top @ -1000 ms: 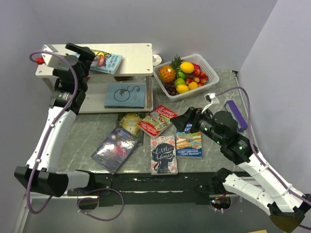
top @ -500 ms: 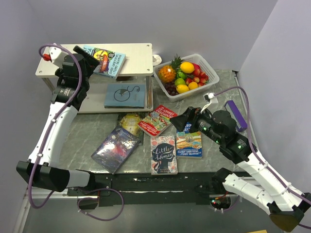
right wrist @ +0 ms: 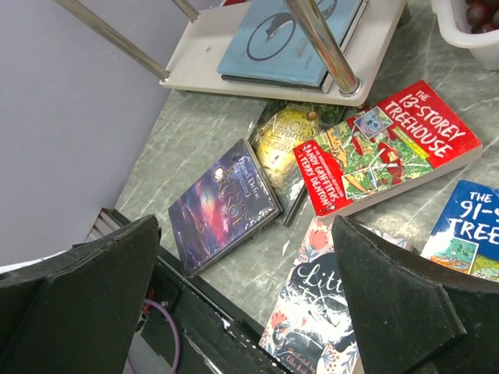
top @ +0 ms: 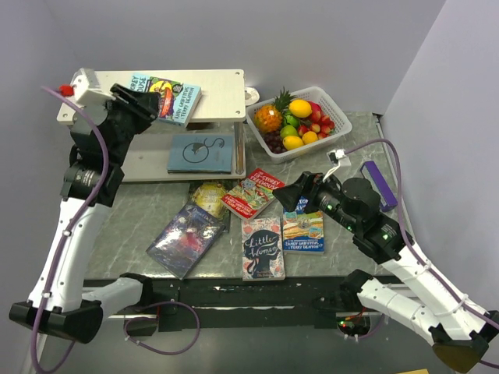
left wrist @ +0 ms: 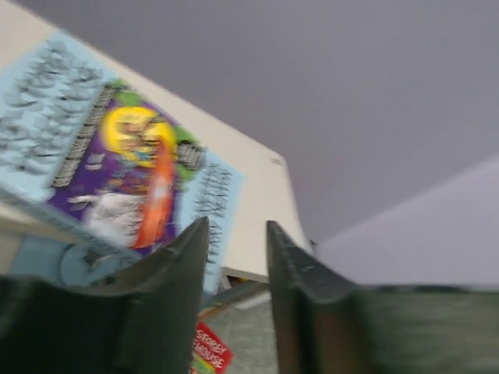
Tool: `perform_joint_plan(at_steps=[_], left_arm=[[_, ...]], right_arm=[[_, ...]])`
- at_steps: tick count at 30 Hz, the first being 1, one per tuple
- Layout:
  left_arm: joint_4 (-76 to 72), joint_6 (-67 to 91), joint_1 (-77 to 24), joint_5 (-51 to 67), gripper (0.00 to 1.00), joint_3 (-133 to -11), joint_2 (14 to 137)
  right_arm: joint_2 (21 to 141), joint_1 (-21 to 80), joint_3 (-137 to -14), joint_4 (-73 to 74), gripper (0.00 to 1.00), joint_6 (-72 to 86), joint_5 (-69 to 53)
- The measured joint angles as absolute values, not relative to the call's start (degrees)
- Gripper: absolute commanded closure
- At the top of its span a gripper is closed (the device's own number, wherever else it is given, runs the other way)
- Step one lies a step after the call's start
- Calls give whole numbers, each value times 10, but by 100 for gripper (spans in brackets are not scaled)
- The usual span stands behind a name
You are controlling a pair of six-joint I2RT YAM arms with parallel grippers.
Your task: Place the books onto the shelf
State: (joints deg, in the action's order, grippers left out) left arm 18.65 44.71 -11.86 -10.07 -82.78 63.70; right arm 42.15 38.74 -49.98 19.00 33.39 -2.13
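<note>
One pale blue book (top: 168, 98) lies tilted on the top board of the shelf (top: 214, 87), and another (top: 201, 152) lies flat on the lower tier. My left gripper (top: 145, 100) hovers at the top book's left end, its jaws partly narrowed, with nothing between them. In the left wrist view that book (left wrist: 117, 160) shows beyond the left gripper (left wrist: 238, 234). On the table lie the red Treehouse (top: 253, 192), green-gold (top: 209, 195), galaxy (top: 185, 238), Little Women (top: 263, 248) and blue Treehouse (top: 304, 227) books. My right gripper (top: 292, 195) hangs wide open above them.
A white basket (top: 334, 121) of fruit stands right of the shelf. A small purple box (top: 380, 183) lies at the right, beyond my right arm. The shelf's metal leg (right wrist: 323, 43) rises close to the red book (right wrist: 386, 148).
My left gripper has drawn back left off the top book and its jaws have narrowed. The book has turned a little on the board. The right arm has not moved.
</note>
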Motion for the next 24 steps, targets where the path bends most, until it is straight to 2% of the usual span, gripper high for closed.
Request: perform_joint_plan(at_steps=[2, 7, 13, 24], left_arm=[[153, 444, -133, -48, 99, -826, 637], [126, 428, -176, 22, 99, -825, 679], [136, 427, -182, 37, 99, -771, 684], [142, 421, -186, 8, 99, -704, 586]], right_arm=[[419, 387, -500, 190, 2, 334, -21], [415, 387, -500, 190, 3, 334, -21], [407, 387, -496, 190, 3, 334, -17], [407, 387, -490, 189, 3, 335, -17]])
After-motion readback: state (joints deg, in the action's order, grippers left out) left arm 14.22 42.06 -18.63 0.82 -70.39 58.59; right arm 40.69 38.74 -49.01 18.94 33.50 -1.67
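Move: The treehouse book on the shelf's top board lies nearly straight ahead of the left hand, its middle about 9 cm farther out and some 7 cm lower. The board's front right corner is roughly 20 cm to the hand's right and 2 cm nearer than the hand; the blue book on the lower board is about 8 cm ahead, 6 cm right and 30 cm down. From the right hand, the treehouse book is some 23 cm ahead, 32 cm left and 8 cm up. Rightward and down goes the left hand, about 9 cm across and 7 cm down, its half-open fingers shutting on nothing early on while the wrist swings some 20 degrees clockwise. It then draws back a few centimetres, easing slightly up and left, so the closed fingertips end before the shelf's front edge, near the treehouse book's front right corner. ##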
